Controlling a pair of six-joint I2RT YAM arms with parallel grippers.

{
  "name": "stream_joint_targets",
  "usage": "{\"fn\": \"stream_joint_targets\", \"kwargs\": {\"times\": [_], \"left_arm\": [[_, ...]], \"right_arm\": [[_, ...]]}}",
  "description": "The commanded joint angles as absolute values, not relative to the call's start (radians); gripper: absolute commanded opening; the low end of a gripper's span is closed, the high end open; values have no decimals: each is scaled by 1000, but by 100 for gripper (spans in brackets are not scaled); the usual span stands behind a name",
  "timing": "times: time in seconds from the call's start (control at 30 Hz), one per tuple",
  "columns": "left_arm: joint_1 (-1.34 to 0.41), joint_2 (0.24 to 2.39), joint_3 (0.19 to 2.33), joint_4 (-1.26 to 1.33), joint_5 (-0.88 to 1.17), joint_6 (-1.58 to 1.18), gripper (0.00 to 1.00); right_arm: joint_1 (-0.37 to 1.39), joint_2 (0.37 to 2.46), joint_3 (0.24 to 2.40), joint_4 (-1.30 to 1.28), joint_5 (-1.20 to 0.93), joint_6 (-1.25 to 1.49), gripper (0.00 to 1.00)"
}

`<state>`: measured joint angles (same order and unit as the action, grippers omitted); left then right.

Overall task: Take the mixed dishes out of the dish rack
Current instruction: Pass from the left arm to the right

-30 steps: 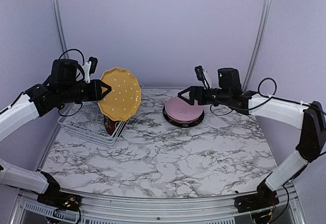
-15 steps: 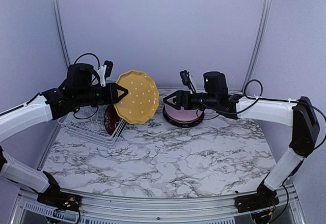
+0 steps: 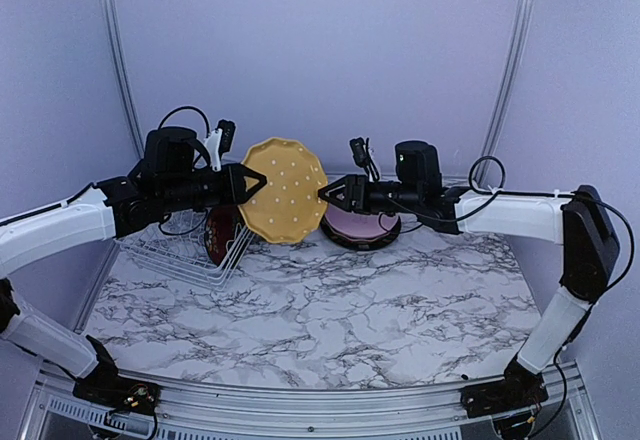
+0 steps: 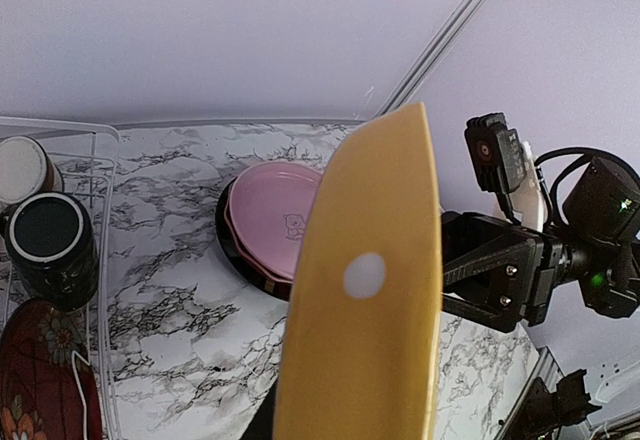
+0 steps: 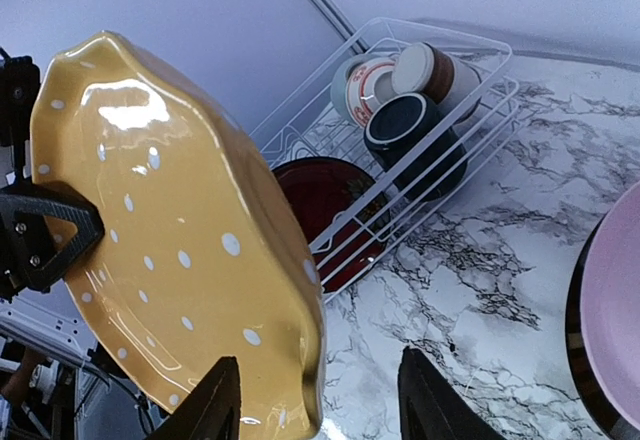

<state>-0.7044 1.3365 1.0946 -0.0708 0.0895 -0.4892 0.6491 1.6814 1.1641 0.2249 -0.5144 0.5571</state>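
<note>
My left gripper [image 3: 241, 182] is shut on the left rim of the scalloped orange-yellow plate [image 3: 287, 190], holding it upright in the air between the dish rack [image 3: 165, 252] and the stacked plates. My right gripper [image 3: 329, 192] is open, with its jaws on either side of that plate's right rim [image 5: 315, 360]. Its right finger [image 5: 432, 400] stands apart from the plate. The rack holds a dark red floral plate [image 5: 325, 195], a dark teal mug [image 5: 408, 130] and two pale cups [image 5: 362, 85]. My left fingers are hidden behind the plate [image 4: 370, 290] in the left wrist view.
A pink plate [image 3: 358, 220] lies on a black plate [image 4: 238, 258] on the marble table at the back right of centre. The rack's white wires [image 5: 430, 175] stand at the back left, against the wall. Metal frame posts [image 3: 513, 60] rise behind.
My left arm has carried the yellow plate rightward, away from the rack. My right arm has moved left up to the plate's right rim, and its jaws have narrowed.
</note>
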Motion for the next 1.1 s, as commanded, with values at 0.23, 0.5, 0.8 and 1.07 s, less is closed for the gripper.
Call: {"fn": "stream_joint_targets", "kwargs": {"times": [0.23,0.5,0.8,1.07], "left_arm": [[-721,1327,1115,121,93,-508,4],[-721,1333,1118,115,83,-503,12],[-719,1301,1112,32,-17,-476,89],[-714,1255,1104,-68,-144,-437,99]], "right_arm": [[657,1689,1207,235,-475,579,21],[657,1687,1218,223,-469,573,0],[592,1624,1189,191,-442,555,0],[459,1604,1221,17,-379,481,0]]}}
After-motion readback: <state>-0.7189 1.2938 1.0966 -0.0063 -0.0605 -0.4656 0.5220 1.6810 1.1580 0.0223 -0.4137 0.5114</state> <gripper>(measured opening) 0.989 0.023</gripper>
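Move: The yellow plate hangs face-on between the hands, its middle about 6 cm right of the left hand, a touch ahead and 3 cm lower. From the right hand it lies some 8 cm left, about 1 cm back and 2 cm higher, with its rim between the still-open fingers. The pink plate stack is about 18 cm ahead of the right hand, 11 cm right and 22 cm below. From the left hand, the red plate in the rack lies some 8 cm ahead, 10 cm left and 20 cm down. Holding nearly still at first, the right hand shuts its fingers on the yellow plate's right rim while the left keeps its pinch on the other side. The left then opens wide, lets go and lifts clear about 3 cm. The right carries the plate right, down and forward, roughly 9 cm in all and speeding up, towards the pink stack, turning some 15 degrees, mostly clockwise. ##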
